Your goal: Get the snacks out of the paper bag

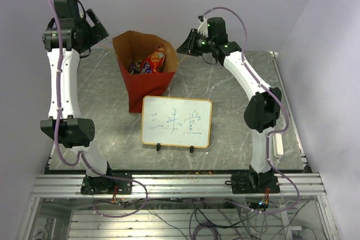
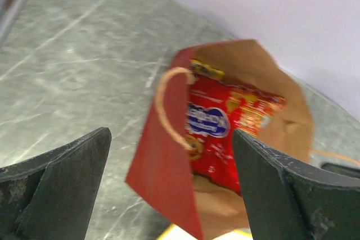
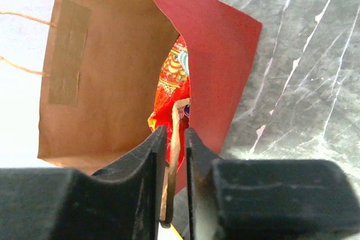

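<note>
The paper bag [image 1: 147,89] stands at the table's back middle, red outside, brown inside, mouth open upward. The red chip bag [image 1: 156,59] and some small dark candy packets [image 1: 138,67] lie inside it. My right gripper [image 1: 184,47] is at the bag's right rim. In the right wrist view its jaws [image 3: 175,130] are shut on the bag's string handle, with the chip bag [image 3: 171,82] beyond. My left gripper [image 1: 100,28] hangs open and empty, above and left of the bag. In the left wrist view [image 2: 171,133] the bag [image 2: 163,178], its string handle [image 2: 164,105] and the chip bag [image 2: 225,127] show between the fingers.
A gold-framed whiteboard [image 1: 176,122] with writing stands on two feet just in front of the bag. A small white block [image 1: 278,145] lies at the table's right edge. The wall is close behind the bag.
</note>
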`<state>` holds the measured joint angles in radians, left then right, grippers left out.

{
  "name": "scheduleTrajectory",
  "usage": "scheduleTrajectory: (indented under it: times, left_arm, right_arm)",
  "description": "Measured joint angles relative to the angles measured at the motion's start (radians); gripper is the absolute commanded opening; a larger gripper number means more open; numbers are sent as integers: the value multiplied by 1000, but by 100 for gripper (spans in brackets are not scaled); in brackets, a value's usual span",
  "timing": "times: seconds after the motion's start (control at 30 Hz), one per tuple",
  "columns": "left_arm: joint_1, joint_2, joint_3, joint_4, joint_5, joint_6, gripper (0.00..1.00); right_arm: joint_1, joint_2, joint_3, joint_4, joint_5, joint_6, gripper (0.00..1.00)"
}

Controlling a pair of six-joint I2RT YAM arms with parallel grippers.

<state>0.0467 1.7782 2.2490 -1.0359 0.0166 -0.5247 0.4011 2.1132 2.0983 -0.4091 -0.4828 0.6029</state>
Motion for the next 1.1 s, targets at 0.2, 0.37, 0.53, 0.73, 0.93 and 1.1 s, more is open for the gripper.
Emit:
scheduleTrajectory:
  times: [0.2, 0.37, 0.53, 0.73, 0.93, 1.1]
  left_arm:
    - [41, -44, -130, -21, -93, -52, 86]
    - [90, -26, -238, 43, 64, -91, 64]
    - [104, 16, -278, 139, 209, -120, 46]
    - [103, 24, -278, 216, 315, -150, 41]
    - [103, 57, -242, 261, 368, -172, 12]
    - [103, 77, -197, 297, 391, -188, 7]
  right_arm:
    - [-1, -2, -13, -2, -1, -8, 0]
    - [-1, -7, -18, -10, -15, -36, 0]
    - [-1, -17, -34, -15, -35, -61, 0]
    - [-1, -36, -54, -27, -56, -91, 0]
    - [-1, -37, -54, -47, -64, -119, 0]
    - [-1, -37, -48, -72, -65, -138, 0]
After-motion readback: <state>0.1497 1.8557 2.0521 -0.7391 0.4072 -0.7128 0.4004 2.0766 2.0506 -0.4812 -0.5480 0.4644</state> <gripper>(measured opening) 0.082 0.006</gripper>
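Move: For the open left hand, the paper bag's left handle loop lies about 4 cm ahead, 2 cm to the right and 6 cm below; the red snack pack in the bag lies some 20 cm to the right, 4 cm ahead and 20 cm down. The right handle already passes between the nearly closed right fingertips; from that hand the same pack is about 12 cm left, level fore and aft, and 10 cm lower. The left hand first dips about 8 cm, easing a little back and to its left, then swings forward and slightly right and climbs partway back towards the bag's left edge, its left side rolling down some 20 degrees as its fingers go from wide open to nearly shut, pinching the left handle loop. Meanwhile the right fingers close fully on the right handle and that hand draws back about 2.5 cm, sinking slightly. ##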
